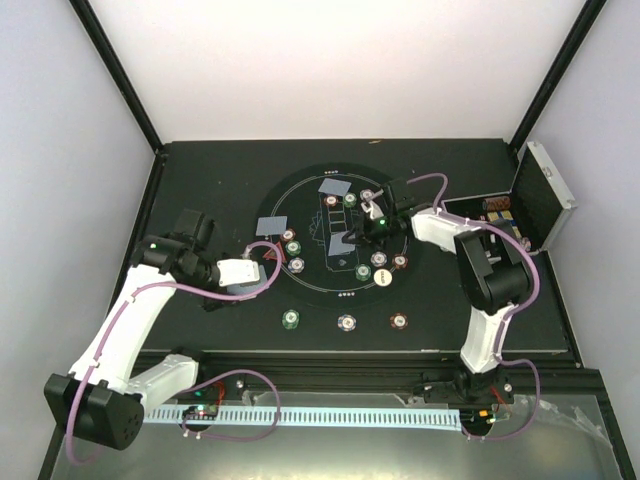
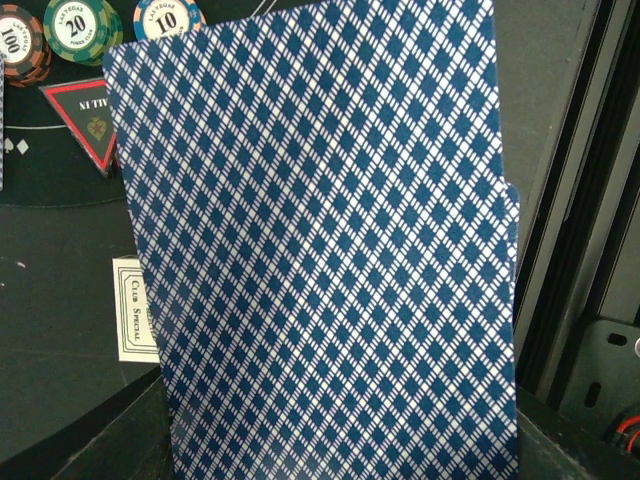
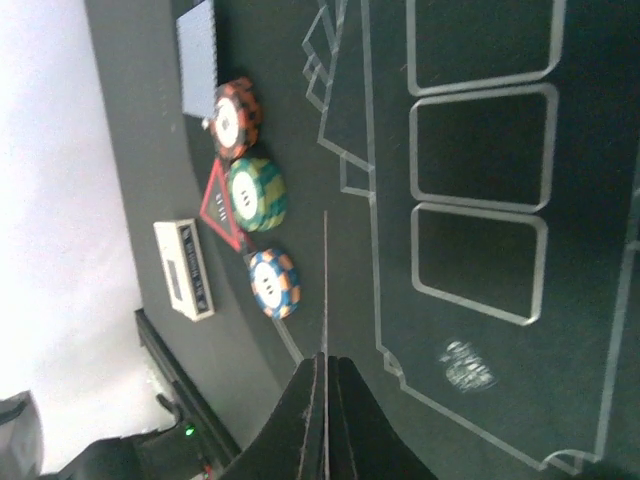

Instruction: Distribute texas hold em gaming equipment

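My left gripper point(image 1: 266, 260) is shut on a deck of blue diamond-backed playing cards point(image 2: 320, 250), which fills the left wrist view and hides the fingers. My right gripper point(image 1: 362, 235) hangs over the middle of the round black mat point(image 1: 300, 290). It is shut on one card point(image 3: 325, 290), seen edge-on between its fingertips point(image 3: 325, 365). Face-down cards lie at the mat's left point(image 1: 271, 226) and top point(image 1: 335, 187). A maroon chip point(image 3: 235, 118), a green chip point(image 3: 257, 193) and a blue chip point(image 3: 273, 283) sit by the red triangle marker point(image 3: 218, 205). The white button point(image 1: 383, 278) lies right of centre.
More chips sit near the mat's top point(image 1: 350, 200) and right point(image 1: 399, 262), and three chips point(image 1: 346, 323) lie in a row near the front edge. The silver case point(image 1: 540, 195) stands open at the right. A small white card box point(image 2: 135, 320) lies beside the mat.
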Robot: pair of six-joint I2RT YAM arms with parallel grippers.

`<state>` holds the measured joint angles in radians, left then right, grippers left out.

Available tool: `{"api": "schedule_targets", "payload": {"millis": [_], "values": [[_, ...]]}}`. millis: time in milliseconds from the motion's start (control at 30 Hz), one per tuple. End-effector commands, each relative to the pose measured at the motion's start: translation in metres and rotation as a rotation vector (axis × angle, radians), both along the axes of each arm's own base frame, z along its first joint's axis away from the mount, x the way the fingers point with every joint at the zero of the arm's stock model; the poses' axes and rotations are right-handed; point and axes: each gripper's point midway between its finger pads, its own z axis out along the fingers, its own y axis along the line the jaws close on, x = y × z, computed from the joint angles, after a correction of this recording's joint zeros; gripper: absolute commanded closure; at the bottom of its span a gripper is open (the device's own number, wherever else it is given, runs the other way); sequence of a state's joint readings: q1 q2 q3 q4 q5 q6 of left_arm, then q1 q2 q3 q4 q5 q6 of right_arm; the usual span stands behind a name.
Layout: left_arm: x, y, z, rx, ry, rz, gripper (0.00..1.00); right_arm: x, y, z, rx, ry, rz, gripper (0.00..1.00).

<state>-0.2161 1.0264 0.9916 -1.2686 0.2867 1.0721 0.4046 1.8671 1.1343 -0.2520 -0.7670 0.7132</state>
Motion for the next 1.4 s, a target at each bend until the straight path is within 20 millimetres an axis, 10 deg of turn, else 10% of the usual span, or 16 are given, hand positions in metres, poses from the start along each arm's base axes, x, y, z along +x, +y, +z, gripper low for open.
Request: {"api": "schedule_targets", "payload": {"millis": [0, 400, 733, 1067, 1367], "values": [[0.001, 0.003, 0.006, 0.011, -0.031, -0.009, 0.98, 0.014, -0.021, -0.019, -0.109, 0.007, -0.005, 0.97], [0.002, 0.004, 0.006, 0.018, -0.031, -0.013, 0.99, 0.028, -0.054, -0.034, -0.325, 0.001, -0.002, 0.74], [0.002, 0.003, 0.008, 0.015, -0.033, -0.016, 0.98, 0.04, -0.092, 0.006, -0.543, -0.123, -0.081, 0.67], [0.0, 0.003, 0.007, 0.011, -0.024, -0.011, 0.98, 0.061, -0.021, -0.002, -0.506, -0.173, 0.005, 0.65], [0.0, 0.003, 0.007, 0.013, -0.025, -0.012, 0.98, 0.084, 0.002, -0.037, -0.541, -0.161, 0.014, 0.66]]}}
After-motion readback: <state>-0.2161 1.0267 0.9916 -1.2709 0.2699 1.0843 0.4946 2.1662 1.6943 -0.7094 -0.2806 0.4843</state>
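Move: The right hand pinches one playing card by its edge, and the spot for it lies almost straight below, about 6 cm down and 1 cm to the right. The nearer green chip stack stands some 8 cm back and 4 cm right; the farther green stack is about 14 cm ahead, in line, with an orange stack 4 cm to its left. From the left hand, still holding the deck, the spot is roughly 15 cm ahead, 29 cm right and 15 cm lower. Let the card go flat onto the mat: sink the right hand about 3.5 cm while easing forward and right, opening the fingers to about a third and swinging them some 30 degrees from pointing leftward towards straight down. Lift roughly 5 cm clear on the right, then sweep back left and forward towards the farther green and orange stacks, dipping again with the fingers open. ##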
